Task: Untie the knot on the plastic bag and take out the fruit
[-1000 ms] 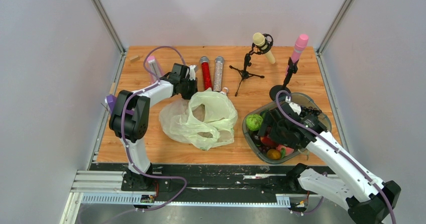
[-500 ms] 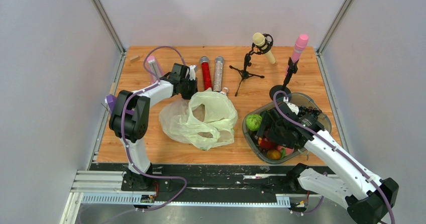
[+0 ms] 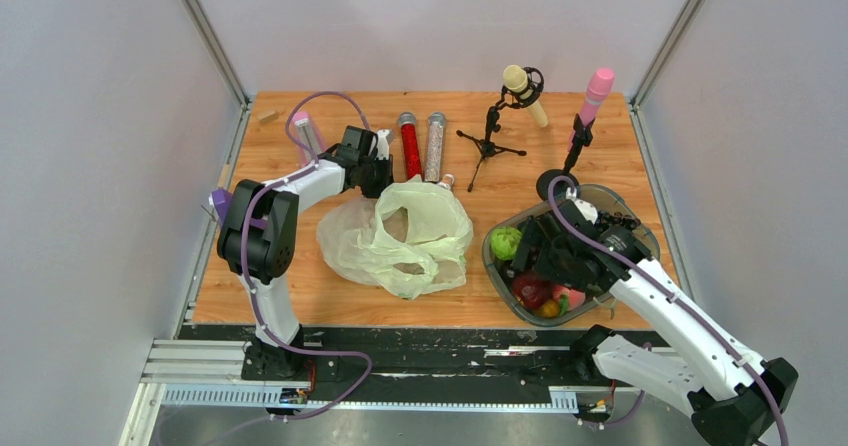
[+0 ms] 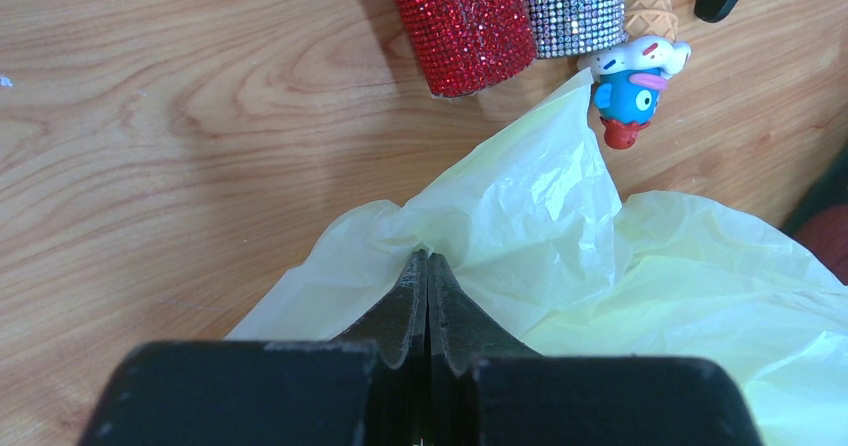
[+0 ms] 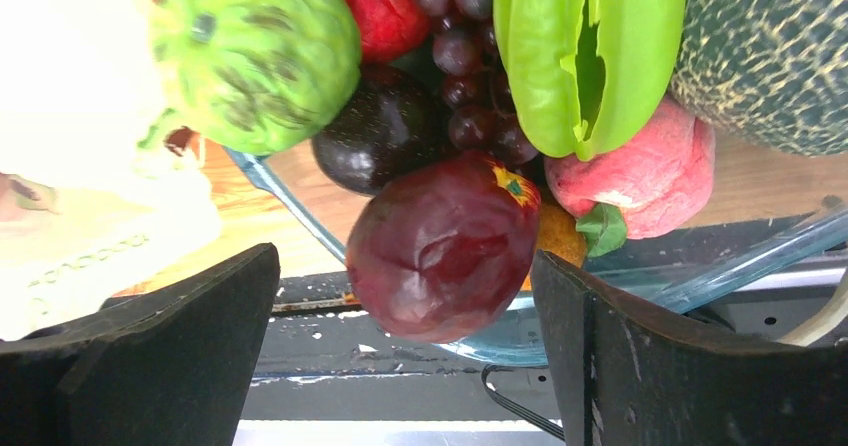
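The pale yellow plastic bag lies crumpled and open mid-table. My left gripper is shut on its far edge; in the left wrist view the closed fingertips pinch the bag film. My right gripper is open over the clear bowl. In the right wrist view the red fruit lies on the pile between my spread fingers, touching neither. It shows in the top view too. The light green fruit sits at the bowl's left rim, and in the right wrist view.
The bowl also holds dark grapes, a pink peach, a green star fruit and a melon. Red and silver glitter tubes, a tripod microphone and a pink microphone stand stand behind.
My right gripper has drawn back slightly and the red fruit now shows more fully in the bowl, free of the fingers. The left arm and bag have not moved.
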{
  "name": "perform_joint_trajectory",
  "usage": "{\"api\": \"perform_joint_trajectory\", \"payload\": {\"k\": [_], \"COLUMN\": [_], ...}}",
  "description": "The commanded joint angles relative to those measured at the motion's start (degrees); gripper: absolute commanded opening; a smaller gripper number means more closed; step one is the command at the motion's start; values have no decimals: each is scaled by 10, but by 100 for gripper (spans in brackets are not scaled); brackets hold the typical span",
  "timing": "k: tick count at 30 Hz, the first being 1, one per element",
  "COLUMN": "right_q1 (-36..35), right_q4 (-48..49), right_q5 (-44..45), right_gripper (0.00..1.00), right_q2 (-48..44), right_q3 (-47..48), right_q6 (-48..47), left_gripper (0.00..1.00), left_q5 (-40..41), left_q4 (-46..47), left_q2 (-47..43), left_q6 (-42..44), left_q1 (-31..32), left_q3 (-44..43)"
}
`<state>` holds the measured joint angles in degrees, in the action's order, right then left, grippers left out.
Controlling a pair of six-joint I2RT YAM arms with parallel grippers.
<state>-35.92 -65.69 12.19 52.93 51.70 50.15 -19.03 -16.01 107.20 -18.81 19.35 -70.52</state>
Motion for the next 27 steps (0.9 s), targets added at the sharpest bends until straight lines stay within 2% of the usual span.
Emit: {"api": "perform_joint_trajectory", "payload": {"k": [1, 3, 4, 6, 9, 11, 15, 20, 27], "right_q1": [0, 0, 0, 0, 0, -1, -7, -57, -138], "right_q4": [18, 55, 80, 137, 226, 284, 378, 448, 495], "right_q5": [33, 32, 21, -21, -124, -190, -284, -303, -223], "right_gripper": [100, 100, 100, 100, 98, 92, 79, 67, 53], "right_q2": [-31, -42, -46, -46, -32, -15, 24, 74, 170], "right_q3": [58, 73, 77, 82, 70, 58, 38, 25, 30], "right_q6": [-42, -78, -99, -142, -180, -188, -189, -197, -191], "left_gripper": [0, 7, 17, 34, 49, 61, 74, 80, 85], "left_q5": [-11, -17, -20, -28, -42, -45, -44, -15, 90], "left_q4": [0, -5, -11, -17, -16, -18, -41, -59, -84], "left_q2": [-43, -44, -44, -48, -71, -89, -122, -188, -311], "left_q6": [-2, -3, -4, -9, -27, -32, -33, -43, -76], "left_q1": [-3, -3, -3, -4, -6, -7, -7, -13, -21], "left_q3": [-6, -13, -20, -27, -31, -37, -53, -37, 47]}}
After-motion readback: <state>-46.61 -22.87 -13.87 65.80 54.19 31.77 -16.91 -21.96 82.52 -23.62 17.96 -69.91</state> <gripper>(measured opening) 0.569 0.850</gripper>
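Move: The open bag's middle lies about 30 cm left of the right hand, 12 cm ahead and some 8 cm lower; from the left hand, whose shut fingers are on its far edge, that middle is roughly 11 cm back and 3 cm right. Just below the right fingers sits the dark red fruit, 5 cm down. The green knobbly fruit is about 10 cm ahead of the right hand and 5 cm left; the small figurine, 26 cm ahead and 19 cm left. Up off the dark red fruit, then in a fast leftward sweep of about 19 cm, the right hand crosses from the basket to the bag's open mouth, turning counter-clockwise some 40 degrees, its wide-open fingers narrowing to just over half and sinking slightly at the end. The left fingers open wide, let go of the bag's far edge and rise about 16 cm, easing back late. ##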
